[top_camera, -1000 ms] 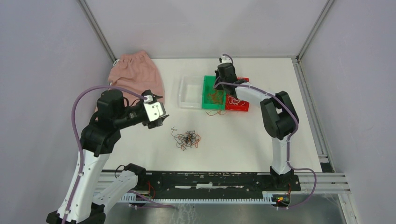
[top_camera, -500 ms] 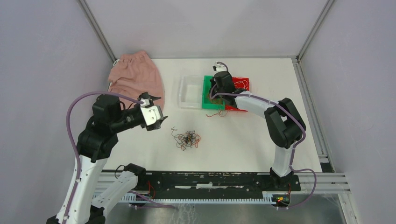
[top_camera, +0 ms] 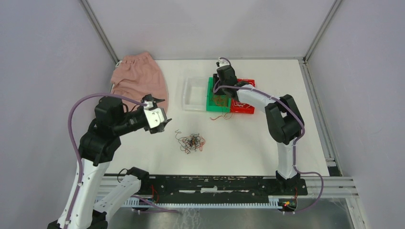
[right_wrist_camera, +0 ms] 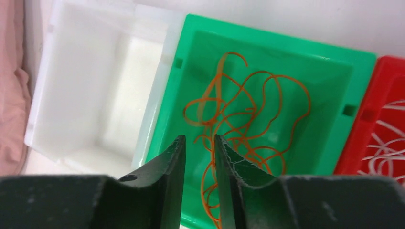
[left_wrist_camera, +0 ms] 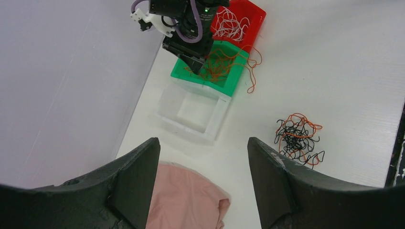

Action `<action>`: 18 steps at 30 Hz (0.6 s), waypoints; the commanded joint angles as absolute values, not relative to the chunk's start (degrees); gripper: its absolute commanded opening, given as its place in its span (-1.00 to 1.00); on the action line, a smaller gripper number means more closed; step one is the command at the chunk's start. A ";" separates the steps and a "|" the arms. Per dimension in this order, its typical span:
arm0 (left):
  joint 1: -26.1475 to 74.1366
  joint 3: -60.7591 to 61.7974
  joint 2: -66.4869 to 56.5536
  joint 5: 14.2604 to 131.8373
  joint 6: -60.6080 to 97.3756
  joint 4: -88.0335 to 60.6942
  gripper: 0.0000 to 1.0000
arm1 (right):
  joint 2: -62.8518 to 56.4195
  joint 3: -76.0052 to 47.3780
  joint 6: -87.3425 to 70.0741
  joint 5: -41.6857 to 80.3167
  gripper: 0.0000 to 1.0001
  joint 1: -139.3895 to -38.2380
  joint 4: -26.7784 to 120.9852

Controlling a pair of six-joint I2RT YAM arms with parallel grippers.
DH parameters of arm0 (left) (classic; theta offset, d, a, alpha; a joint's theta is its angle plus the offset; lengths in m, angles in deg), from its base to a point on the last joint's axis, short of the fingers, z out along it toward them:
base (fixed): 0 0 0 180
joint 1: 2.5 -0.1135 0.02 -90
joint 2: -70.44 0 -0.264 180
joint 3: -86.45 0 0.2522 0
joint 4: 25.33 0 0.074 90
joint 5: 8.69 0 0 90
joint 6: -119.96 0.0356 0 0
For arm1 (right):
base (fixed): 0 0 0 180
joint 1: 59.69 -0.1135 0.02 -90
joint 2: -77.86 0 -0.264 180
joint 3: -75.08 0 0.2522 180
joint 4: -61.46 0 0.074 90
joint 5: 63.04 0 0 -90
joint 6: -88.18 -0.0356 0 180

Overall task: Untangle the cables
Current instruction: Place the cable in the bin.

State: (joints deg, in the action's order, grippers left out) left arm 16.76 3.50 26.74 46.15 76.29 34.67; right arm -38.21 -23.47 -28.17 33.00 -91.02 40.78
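A tangled clump of black and orange-red cables (top_camera: 191,142) (left_wrist_camera: 298,138) lies on the white table. More orange cables (right_wrist_camera: 243,109) (top_camera: 220,99) fill the green bin (right_wrist_camera: 334,67), some trailing over its front edge (left_wrist_camera: 250,81). White cables (left_wrist_camera: 231,26) (right_wrist_camera: 384,143) lie in the red bin (top_camera: 247,98). My right gripper (right_wrist_camera: 199,139) (top_camera: 222,87) hovers over the green bin, jaws parted by a narrow gap, nothing clamped. To the left of the clump, my left gripper (left_wrist_camera: 203,143) (top_camera: 161,119) hangs wide open and empty.
An empty clear-white bin (top_camera: 193,94) (right_wrist_camera: 95,86) sits left of the green one. A pink cloth (top_camera: 138,76) (left_wrist_camera: 184,200) lies at the back left. Grey walls and metal frame posts close the table at the back and sides.
The right gripper shifted slightly left over the green bin and its jaws parted from shut. The left arm drew back a little to the left, then held still.
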 commanded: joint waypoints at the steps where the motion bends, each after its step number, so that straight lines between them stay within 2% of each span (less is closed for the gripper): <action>1: 16.93 3.43 27.22 45.09 76.59 33.35 0.50 | -37.09 -28.96 -25.43 33.98 -0.26 -90.02 37.10; 8: 16.96 1.72 26.29 44.80 75.50 33.36 0.50 | -28.36 -27.41 -22.98 33.44 -0.05 -90.22 34.33; 14: 16.97 2.58 27.00 46.01 74.78 33.47 0.51 | -17.63 -16.89 -25.60 34.99 0.16 -90.64 33.16; 18: 16.86 2.55 26.65 45.90 74.62 33.79 0.51 | -10.08 -7.00 -27.25 37.61 0.21 -92.60 33.20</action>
State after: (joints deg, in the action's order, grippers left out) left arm 16.76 3.54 26.63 46.28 76.20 34.69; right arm -16.09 -14.62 -25.17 34.51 -90.87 33.74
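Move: The orange cable lies in the green bin, its middle about 3 cm right of the right hand, 1 cm back and some 6 cm below. The white bin is about 9 cm to that hand's left, the red bin roughly 14 cm right and 1 cm back. The remaining black-and-orange tangle is around 25 cm back and 10 cm left on the table. From the left hand, the orange cable is about 26 cm ahead, 18 cm right and 32 cm lower. The orange cable, already lying in the green bin, is left behind as the right hand draws straight up out of it, about 10 cm, gathering pace and swinging back some 5 cm and right 4 cm, towards the red bin's side. Its part-open fingers spread to roughly twice their gap, and their tips tilt up slightly. ##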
